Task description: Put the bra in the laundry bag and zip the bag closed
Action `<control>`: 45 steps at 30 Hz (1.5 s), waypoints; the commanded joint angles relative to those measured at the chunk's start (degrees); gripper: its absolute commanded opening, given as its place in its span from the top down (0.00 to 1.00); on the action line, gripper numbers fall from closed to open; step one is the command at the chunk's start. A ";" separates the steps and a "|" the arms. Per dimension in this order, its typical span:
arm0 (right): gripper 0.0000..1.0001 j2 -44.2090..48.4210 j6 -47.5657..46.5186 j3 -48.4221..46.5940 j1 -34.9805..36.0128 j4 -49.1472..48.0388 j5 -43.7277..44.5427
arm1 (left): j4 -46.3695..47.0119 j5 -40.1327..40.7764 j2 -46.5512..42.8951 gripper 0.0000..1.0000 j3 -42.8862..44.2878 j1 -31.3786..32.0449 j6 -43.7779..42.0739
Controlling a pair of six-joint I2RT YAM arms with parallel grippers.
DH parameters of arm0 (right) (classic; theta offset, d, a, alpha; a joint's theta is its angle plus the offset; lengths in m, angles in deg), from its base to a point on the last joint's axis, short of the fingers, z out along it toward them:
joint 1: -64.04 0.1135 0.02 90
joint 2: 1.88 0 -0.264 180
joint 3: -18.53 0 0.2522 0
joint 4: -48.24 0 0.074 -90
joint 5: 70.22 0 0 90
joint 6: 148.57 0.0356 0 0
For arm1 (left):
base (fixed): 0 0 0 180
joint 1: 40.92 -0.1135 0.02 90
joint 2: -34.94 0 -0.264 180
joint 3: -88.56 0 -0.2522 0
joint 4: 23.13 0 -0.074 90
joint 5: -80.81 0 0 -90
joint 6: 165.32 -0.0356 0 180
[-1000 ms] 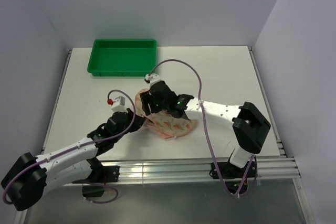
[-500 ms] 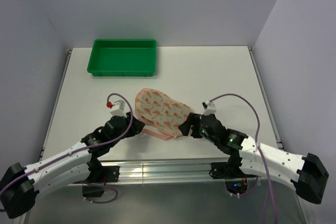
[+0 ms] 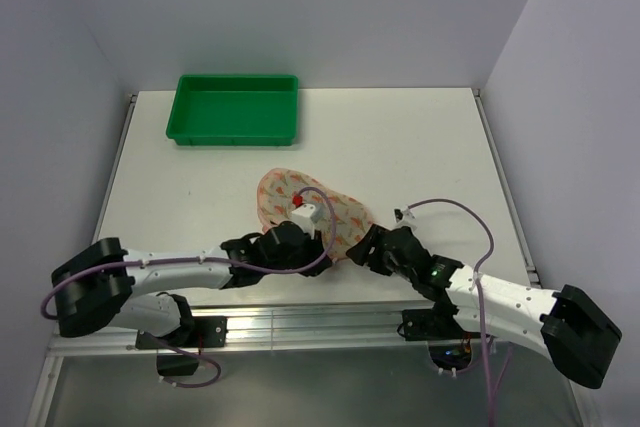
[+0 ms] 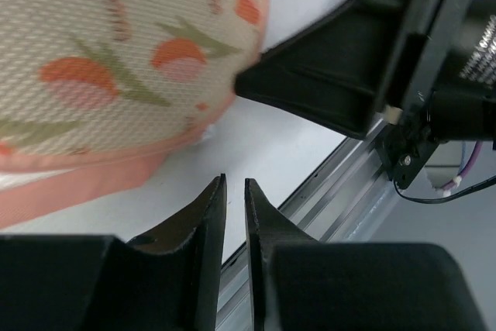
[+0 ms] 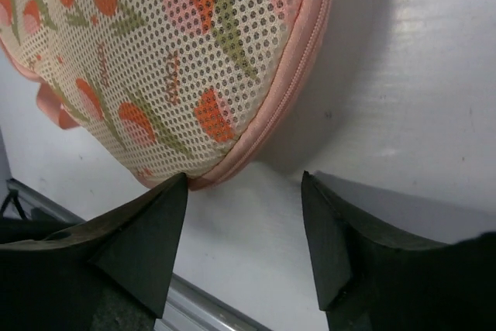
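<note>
The laundry bag [image 3: 283, 193] lies mid-table, a pale pink mesh case with orange-and-green print; its pink zip edge [image 5: 298, 75] looks closed along the end I see. The bra is hidden. My left gripper [image 3: 322, 250] lies low by the bag's near edge, and the bag [image 4: 116, 60] fills the upper left of its wrist view. Its jaws [image 4: 235, 184] stand a narrow slit apart with only bare table between them. My right gripper [image 3: 362, 245] is open at the bag's near right end. Its left fingertip [image 5: 174, 191] touches the bag's edge [image 5: 232, 164].
A green plastic tray [image 3: 236, 107] sits at the back left. The table's metal front rail [image 3: 320, 322] runs just on the near side of both grippers and shows as the rail [image 4: 349, 191] in the left wrist view. The right gripper's black finger [image 4: 325, 83] is close ahead of the left one.
The right arm left the top of the bag and came round low to its near right end. The left arm swung from the bag's left side to its near edge, its jaws widening slightly.
</note>
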 commanded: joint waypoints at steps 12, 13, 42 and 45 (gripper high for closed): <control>0.31 -3.08 0.62 2.73 -3.73 -17.33 -2.27 | 2.32 -0.76 8.64 0.76 6.29 2.48 -4.02; 0.29 -3.34 0.53 2.73 -3.91 -17.85 -2.19 | 2.23 0.11 8.90 0.76 6.29 2.48 -3.84; 0.77 -5.80 -0.09 2.55 -4.88 -20.85 -3.77 | 6.90 11.81 12.33 0.51 1.81 2.05 2.31; 0.79 -5.45 -0.18 2.47 -4.88 -20.32 -3.86 | 7.58 11.55 12.69 0.51 1.90 1.61 2.40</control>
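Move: The right hand's target, the laundry bag's near right corner with its pink zip edge, lies about 3 cm ahead of its open fingers, 2 cm left and 1 cm higher; the bag's middle is some 10 cm ahead and 9 cm left. From the left hand, the near edge lies roughly 4 cm ahead, 3 cm right and 6 cm below, that corner 5 cm ahead, 5 cm right and 4 cm below, and the pink strap about 7 cm ahead, 13 cm left and 6 cm below. The right hand eases some 3 cm forward with a little left and up, rolling slightly, so its wide-open fingers straddle the bag's near right corner, then stays almost in place while they close and pinch the zip edge. Meanwhile the left hand slips about 2 cm right, sinks roughly 5 cm and edges forward towards the near edge beside that pinch, opening its nearly shut fingers to about half and drifting back left at the end, with no touch to be seen. ##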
